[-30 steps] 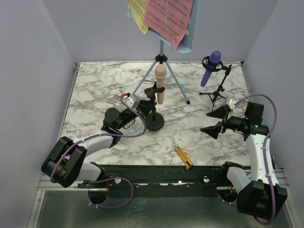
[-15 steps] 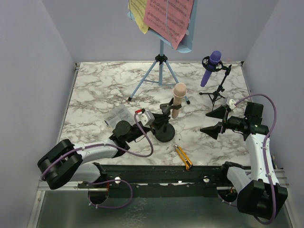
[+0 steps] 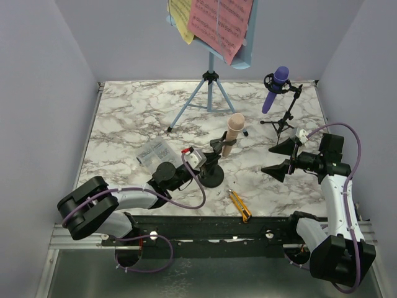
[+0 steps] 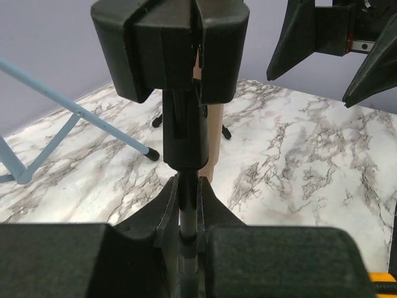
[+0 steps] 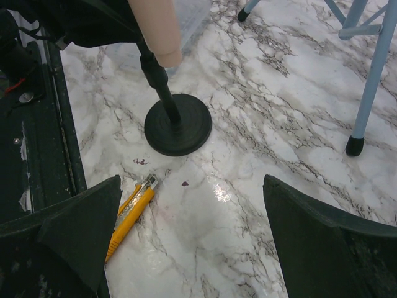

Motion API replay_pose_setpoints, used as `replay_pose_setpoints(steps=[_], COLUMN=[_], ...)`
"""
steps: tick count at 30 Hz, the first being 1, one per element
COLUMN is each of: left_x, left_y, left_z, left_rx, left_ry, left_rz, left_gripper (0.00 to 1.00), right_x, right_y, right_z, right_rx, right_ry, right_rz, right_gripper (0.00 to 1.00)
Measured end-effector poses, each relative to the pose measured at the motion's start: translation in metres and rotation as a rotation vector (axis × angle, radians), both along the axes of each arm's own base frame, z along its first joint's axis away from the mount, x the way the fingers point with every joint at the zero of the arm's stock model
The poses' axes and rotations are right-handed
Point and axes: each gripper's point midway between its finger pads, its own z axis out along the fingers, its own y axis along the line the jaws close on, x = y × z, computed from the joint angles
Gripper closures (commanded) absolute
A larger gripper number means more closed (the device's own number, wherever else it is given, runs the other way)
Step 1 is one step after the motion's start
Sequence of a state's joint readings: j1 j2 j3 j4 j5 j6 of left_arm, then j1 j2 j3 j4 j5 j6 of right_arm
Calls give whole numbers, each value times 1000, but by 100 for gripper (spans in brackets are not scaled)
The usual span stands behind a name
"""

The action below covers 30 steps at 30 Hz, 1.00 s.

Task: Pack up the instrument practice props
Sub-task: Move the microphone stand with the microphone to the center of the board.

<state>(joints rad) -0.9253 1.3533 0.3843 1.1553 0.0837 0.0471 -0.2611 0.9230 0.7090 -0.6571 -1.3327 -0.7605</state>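
Observation:
My left gripper (image 3: 206, 164) is shut on the thin stem of a black mic mount (image 4: 186, 214) with a round base (image 3: 213, 177); the base seems to rest on the marble. The mount's clip (image 4: 170, 49) holds the beige microphone (image 3: 233, 129), which tilts to the right. My right gripper (image 3: 280, 158) stands open to the right of it, with only bare table between its fingers (image 5: 192, 236). The purple microphone (image 3: 275, 87) sits in a second mount (image 3: 282, 121) at the back right. The light-blue music rack (image 3: 209, 93) carries pink (image 3: 220, 22) and yellow (image 3: 181, 15) pages.
A clear plastic box (image 3: 155, 152) lies left of my left gripper. A yellow-and-black utility knife (image 3: 239, 206) lies near the table's front edge, also by my right gripper's left finger (image 5: 130, 214). A rack leg (image 5: 371, 81) stands at the right.
My left gripper has carried the mount and beige microphone right and toward the front edge, uncovering the clear box. The right arm has not moved.

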Motion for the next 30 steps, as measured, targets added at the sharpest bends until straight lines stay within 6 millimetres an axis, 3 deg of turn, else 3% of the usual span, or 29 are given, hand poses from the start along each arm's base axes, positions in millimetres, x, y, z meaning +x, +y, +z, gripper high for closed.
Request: replay_pose_setpoints(steps=[5, 9, 15, 18, 22, 30], left_x=[-3, -10, -22, -30, -39, -56], left_y=[7, 17, 32, 41, 51, 70], left_z=[-2, -4, -3, 2, 20, 41], left_rx=[-27, -60, -109, -145, -199, -239], left_ry=[14, 41, 78, 90, 101, 199], left_rz=[12, 19, 17, 11, 1, -6], left_gripper=[85, 57, 30, 11, 1, 1], right_x=[0, 1, 1, 1, 1, -10], right_y=[0, 0, 0, -1, -1, 5], right_z=[-1, -1, -1, -2, -2, -3], right_rx=[1, 2, 1, 0, -5, 17], right_ry=[4, 7, 8, 8, 1, -21], right_rz=[0, 0, 0, -2, 0, 59], right_gripper=[0, 0, 0, 0, 0, 0])
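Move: The microphone stand's stem is already between my left fingers just below the clip, its round base standing on the board some 15 cm beneath them. From that hand the clear case lies about 23 cm left and 10 cm ahead, and the yellow knife about 12 cm right and 14 cm back; both are on the board. My idle right hand has the stem about 23 cm to its left and 2 cm ahead. My left hand first eases a centimetre or so to the left with the stem still gripped, then opens its fingers wide and lets go. It backs out along its own pointing line, left and back by about 9 cm in all, climbing some 4 cm in the second half while the wrist rolls about 15 degrees counter-clockwise, looking along the fingers. ##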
